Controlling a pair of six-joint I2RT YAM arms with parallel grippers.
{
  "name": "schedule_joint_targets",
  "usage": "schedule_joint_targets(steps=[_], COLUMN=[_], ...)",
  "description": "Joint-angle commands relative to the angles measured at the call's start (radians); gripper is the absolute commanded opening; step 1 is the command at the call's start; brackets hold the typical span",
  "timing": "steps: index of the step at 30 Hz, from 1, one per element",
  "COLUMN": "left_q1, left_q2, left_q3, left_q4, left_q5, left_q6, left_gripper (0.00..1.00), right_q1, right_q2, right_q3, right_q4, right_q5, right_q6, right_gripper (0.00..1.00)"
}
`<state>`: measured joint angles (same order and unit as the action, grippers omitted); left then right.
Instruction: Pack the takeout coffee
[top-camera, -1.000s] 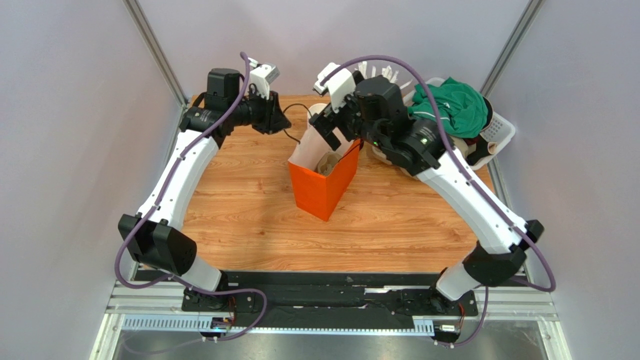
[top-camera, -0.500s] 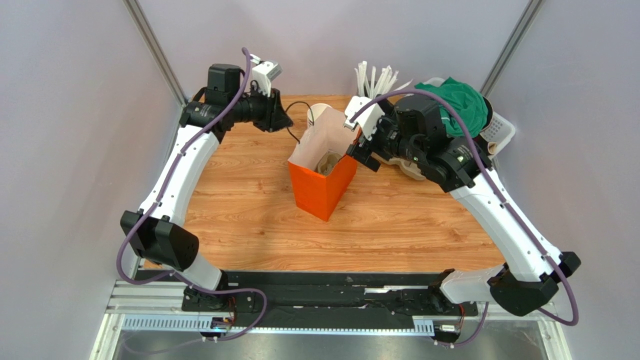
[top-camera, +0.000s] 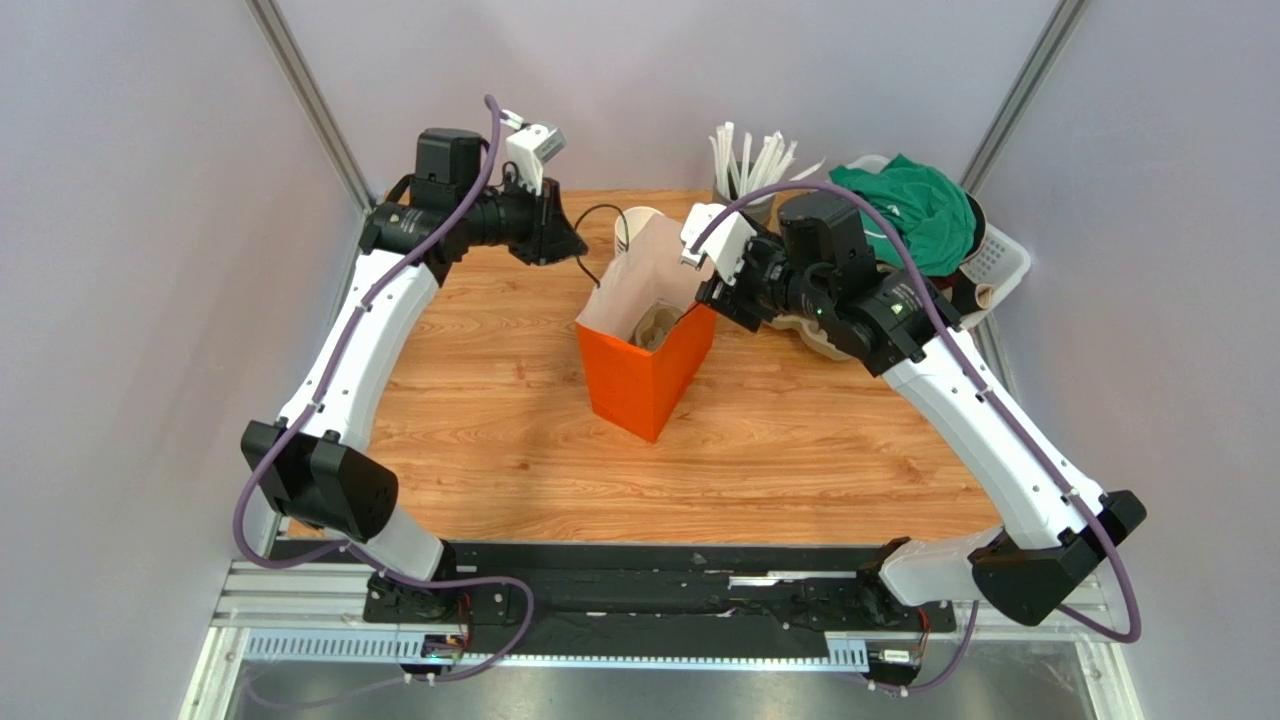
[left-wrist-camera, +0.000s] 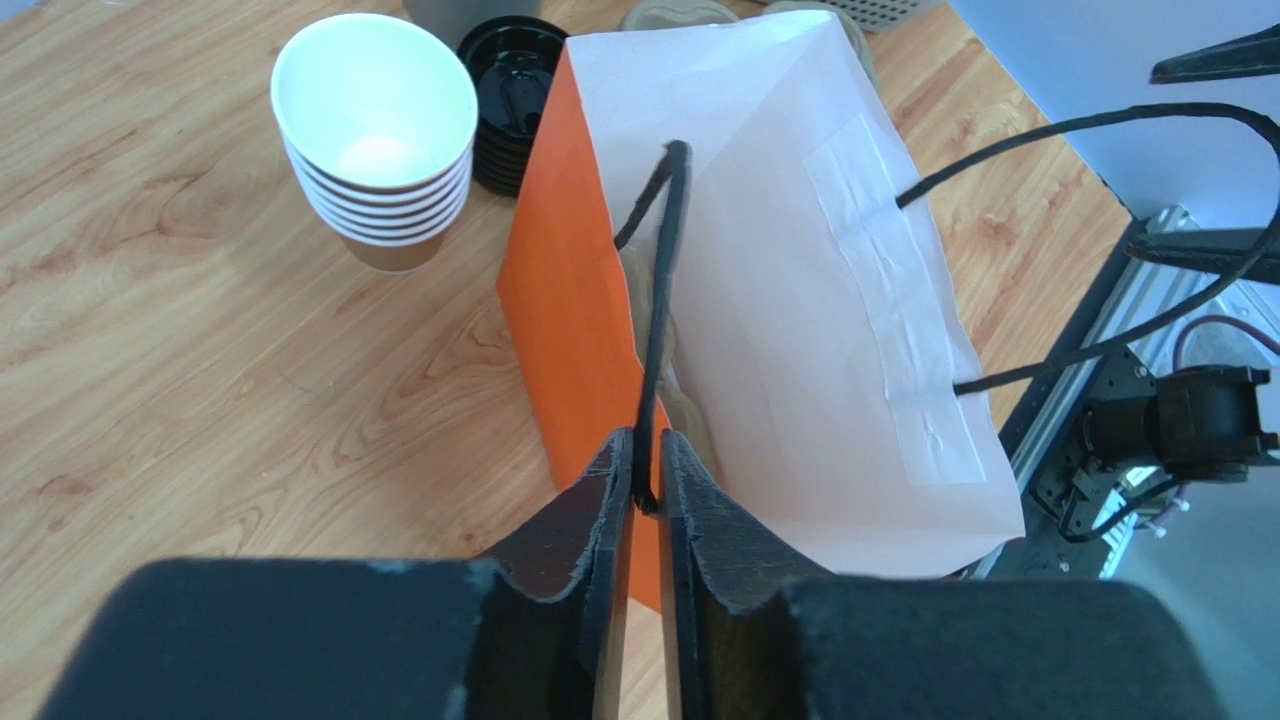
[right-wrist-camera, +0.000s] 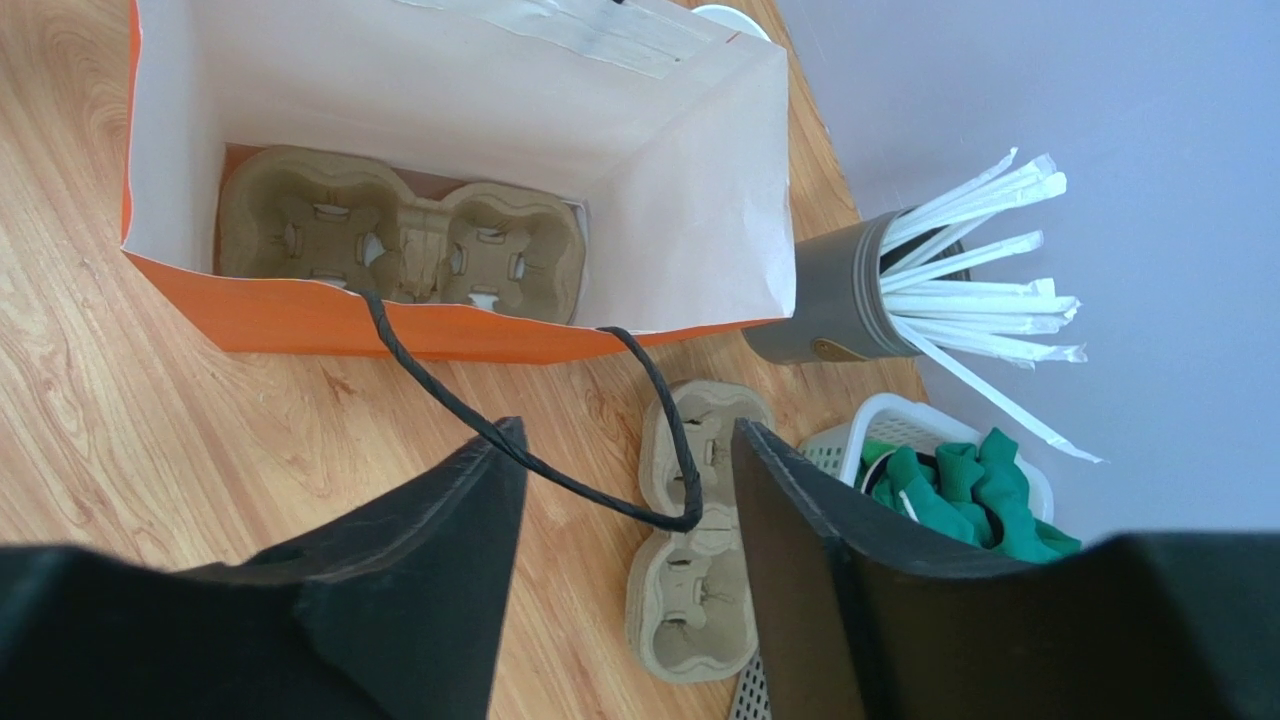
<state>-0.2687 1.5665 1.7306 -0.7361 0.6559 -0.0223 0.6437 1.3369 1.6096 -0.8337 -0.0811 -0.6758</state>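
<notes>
The orange paper bag (top-camera: 646, 375) stands open in the middle of the table, white inside. My left gripper (left-wrist-camera: 645, 443) is shut on the bag's near black cord handle (left-wrist-camera: 661, 300) and sits at the bag's back left (top-camera: 579, 240). My right gripper (right-wrist-camera: 628, 435) is open at the bag's right side (top-camera: 706, 285). The other handle loop (right-wrist-camera: 511, 450) hangs slack between its fingers without being pinched. A two-cup pulp carrier (right-wrist-camera: 398, 248) lies on the bag's floor. The takeout coffee is out of view.
A stack of lidless paper cups (left-wrist-camera: 376, 143) and a stack of black lids (left-wrist-camera: 511, 83) stand behind the bag. A second pulp carrier (right-wrist-camera: 694, 570) lies on the table by a grey straw holder (right-wrist-camera: 842, 308). A white basket with green cloth (top-camera: 917, 210) is at the back right.
My right gripper has come out from over the bag to its right side, and its jaws have narrowed around the slack handle loop. The left gripper has stayed on its handle.
</notes>
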Motion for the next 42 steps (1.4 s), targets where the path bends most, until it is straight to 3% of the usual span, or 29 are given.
schedule_joint_targets(steps=[1,3,4,7,15,21,25,29,36,42], left_q1=[-0.003,-0.003,-0.003,-0.003,-0.003,-0.003,-0.003,-0.003,-0.035,-0.043], left_q2=[0.016,0.018,0.018,0.015,0.013,0.044,0.040,0.004,-0.049,-0.069], left_q3=[0.049,0.053,0.060,0.075,0.171,0.317,0.340,0.262,-0.008,0.033], left_q4=[0.024,0.024,0.024,0.020,-0.006,-0.077,-0.092,-0.072,-0.005,-0.008], left_q5=[0.066,0.079,0.092,0.122,0.155,0.169,0.172,0.192,0.203,0.177], left_q6=[-0.005,-0.005,-0.005,0.001,0.021,0.047,0.058,0.068,0.131,0.162], left_gripper=[0.15,0.12,0.09,0.00,0.00,0.00,0.00,0.00,0.01,0.02], right_q1=[-0.009,-0.007,-0.009,-0.007,-0.007,-0.006,-0.004,-0.004,0.005,0.020], right_q2=[-0.013,-0.015,-0.015,-0.021,-0.039,-0.053,-0.061,-0.094,-0.197,-0.206], right_q3=[-0.017,-0.019,-0.019,-0.007,0.088,0.243,0.263,0.127,-0.167,-0.171], right_q4=[0.056,0.056,0.058,0.041,0.033,0.007,-0.019,-0.002,0.012,-0.008], right_q5=[-0.032,-0.039,-0.045,-0.061,-0.065,-0.080,-0.121,-0.137,-0.193,-0.213], right_q6=[-0.018,-0.016,-0.013,-0.007,0.091,0.186,0.208,0.206,0.202,0.202], right_gripper=[0.48,0.39,0.28,0.16,0.01,0.00,0.01,0.01,0.01,0.02])
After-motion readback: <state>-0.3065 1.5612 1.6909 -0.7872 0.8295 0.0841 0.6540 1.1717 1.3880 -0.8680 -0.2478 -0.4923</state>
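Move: Hanging between the left fingers is the orange bag's left handle, about 2 cm to the right of and below the hand point; the bag's body lies roughly 5 cm back, 8 right and 18 below. The paper cups stand some 13 cm ahead, 7 right. The right hand has the other handle within 2 cm to its left; the bag is 9 cm left, 1 ahead, black lids 19 straight ahead, carrier stack 13 ahead and 18 right. Closing on the two bag handles, both hands shut their fingers fully, the right from over half open, and pinch the cords. Both then rise about 10 cm and come straight down again, easing back towards the robot, the left 4 cm and drifting slightly right, the right some 6 cm, ending about 4 cm lower than it began with its fingers tipped further down. ##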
